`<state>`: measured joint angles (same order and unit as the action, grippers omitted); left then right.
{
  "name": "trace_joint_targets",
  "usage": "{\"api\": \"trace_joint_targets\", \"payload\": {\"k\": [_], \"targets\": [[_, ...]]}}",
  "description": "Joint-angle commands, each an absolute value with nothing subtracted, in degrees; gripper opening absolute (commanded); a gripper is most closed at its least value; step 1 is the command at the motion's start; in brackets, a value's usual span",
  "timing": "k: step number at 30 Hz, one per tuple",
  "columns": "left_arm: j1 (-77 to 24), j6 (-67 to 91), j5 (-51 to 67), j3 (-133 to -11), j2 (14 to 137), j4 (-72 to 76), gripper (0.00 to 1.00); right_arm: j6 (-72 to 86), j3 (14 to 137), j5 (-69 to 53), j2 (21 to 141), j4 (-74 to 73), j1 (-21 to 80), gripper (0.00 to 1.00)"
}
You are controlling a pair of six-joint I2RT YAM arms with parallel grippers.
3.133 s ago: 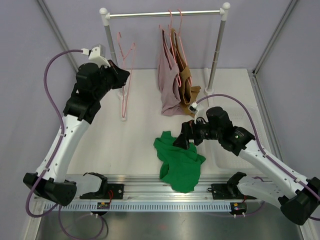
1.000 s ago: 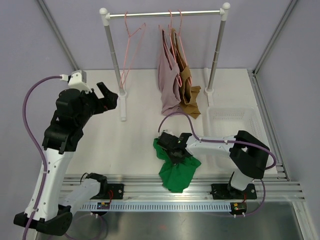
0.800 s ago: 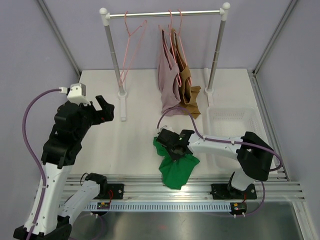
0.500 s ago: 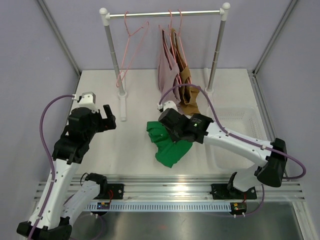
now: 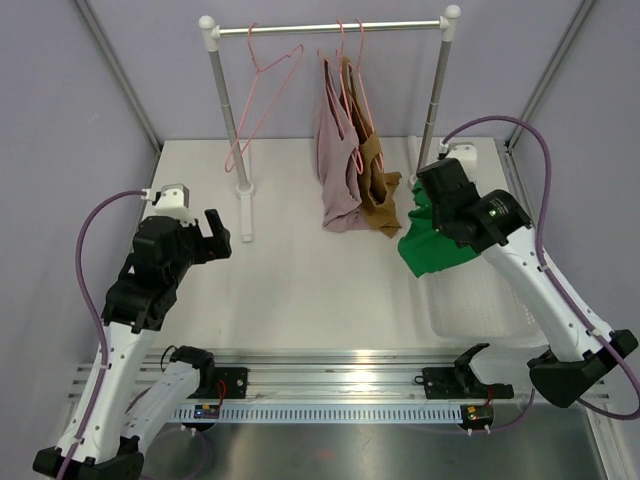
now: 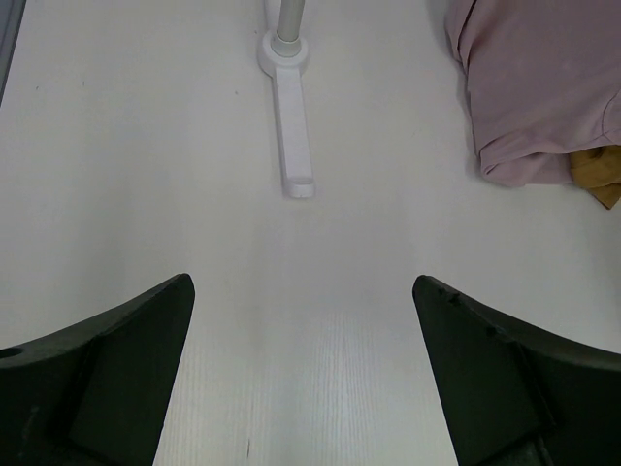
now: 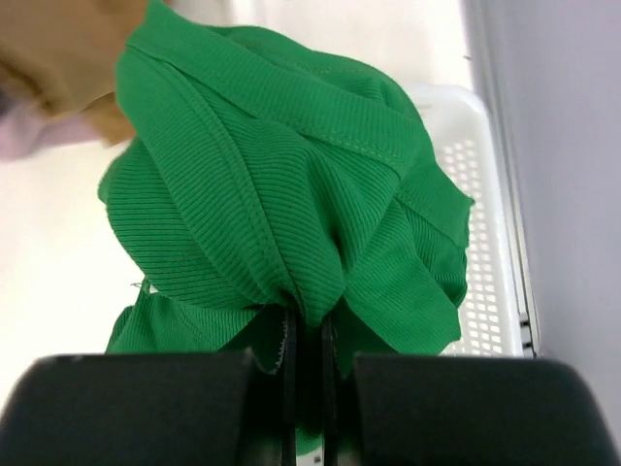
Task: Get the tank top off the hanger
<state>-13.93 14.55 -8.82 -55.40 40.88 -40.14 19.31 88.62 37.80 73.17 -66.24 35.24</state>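
Note:
A green tank top point(image 5: 437, 246) hangs bunched from my right gripper point(image 5: 432, 214), off any hanger, at the left edge of the white basket point(image 5: 487, 297). In the right wrist view the jaws of that gripper point(image 7: 309, 340) are shut on a fold of the green ribbed cloth point(image 7: 262, 184). An empty pink hanger point(image 5: 262, 92) hangs at the left end of the rail point(image 5: 330, 28). My left gripper point(image 5: 213, 232) stands open over the bare table, left of the rack's foot point(image 5: 245, 212), with nothing between its fingers point(image 6: 146, 340).
A pink top point(image 5: 336, 165) and a brown top point(image 5: 377, 180) hang on hangers in the middle of the rail, their hems on the table. The rack's left foot point(image 6: 291, 136) and the pink hem point(image 6: 534, 87) lie ahead of the left gripper. The basket point(image 7: 485, 223) shows beneath the green cloth.
My right arm has lifted the green tank top off the front middle of the table and carried it right and back to the basket. The left arm has drawn down and toward the front.

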Motion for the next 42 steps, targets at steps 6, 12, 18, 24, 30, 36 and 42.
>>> {"api": "trace_joint_targets", "payload": {"k": [6, 12, 18, 24, 30, 36, 42], "targets": [[-14.06, 13.8, -6.68, -55.81, 40.34, -36.91, 0.99, 21.96, 76.83, 35.34, 74.96, -56.26, 19.0, 0.01], [-13.97, 14.68, -5.45, -56.42, 40.43, -37.09, 0.99, 23.46, 71.02, 36.56, 79.27, -51.68, 17.4, 0.48], [-13.98, 17.66, -2.47, -60.36, 41.22, -37.44, 0.99, 23.38, 74.17, 39.38, 77.97, -54.58, 17.4, 1.0], [-16.34, 24.6, 1.84, -67.65, 45.77, -34.73, 0.99, 19.44, 74.45, 28.96, 67.78, -50.64, 17.4, 0.99], [-26.09, 28.12, -3.43, -79.87, 55.62, -34.63, 0.99, 17.92, 69.09, 5.23, 54.24, -41.84, 17.4, 1.0], [-30.49, 29.71, -3.69, -91.92, 66.96, -30.85, 0.99, 23.46, 65.13, -1.75, 46.15, -39.9, 17.4, 0.99], [-32.96, 27.51, -7.11, -107.27, 82.14, -29.18, 0.99, 26.8, 62.14, -3.94, 41.49, -40.52, 17.49, 0.99]]}}
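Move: The green tank top, already pinched in the right hand, is bound for the white basket, whose middle is about 7 cm to that hand's right, 4 cm back and 24 cm below. The right rack foot stands some 13 cm ahead and 4 cm left, on the table; the brown tank top hangs 11 cm ahead, 13 cm left. From the open left hand, the mauve tank top hangs roughly 15 cm ahead, 23 cm right and slightly lower, the empty hanger 15 cm ahead, 9 cm right and higher. The green tank top is carried right about 8 cm and lowered some 12 cm over the basket, where the right fingers open wide and let go of it; that hand then rises about 14 cm, drawing back and left while rolling left side up. Empty and open, the left hand swings up and right some 18 cm each, also forward, towards the mauve tank top, rolling left side down and turning clockwise. ##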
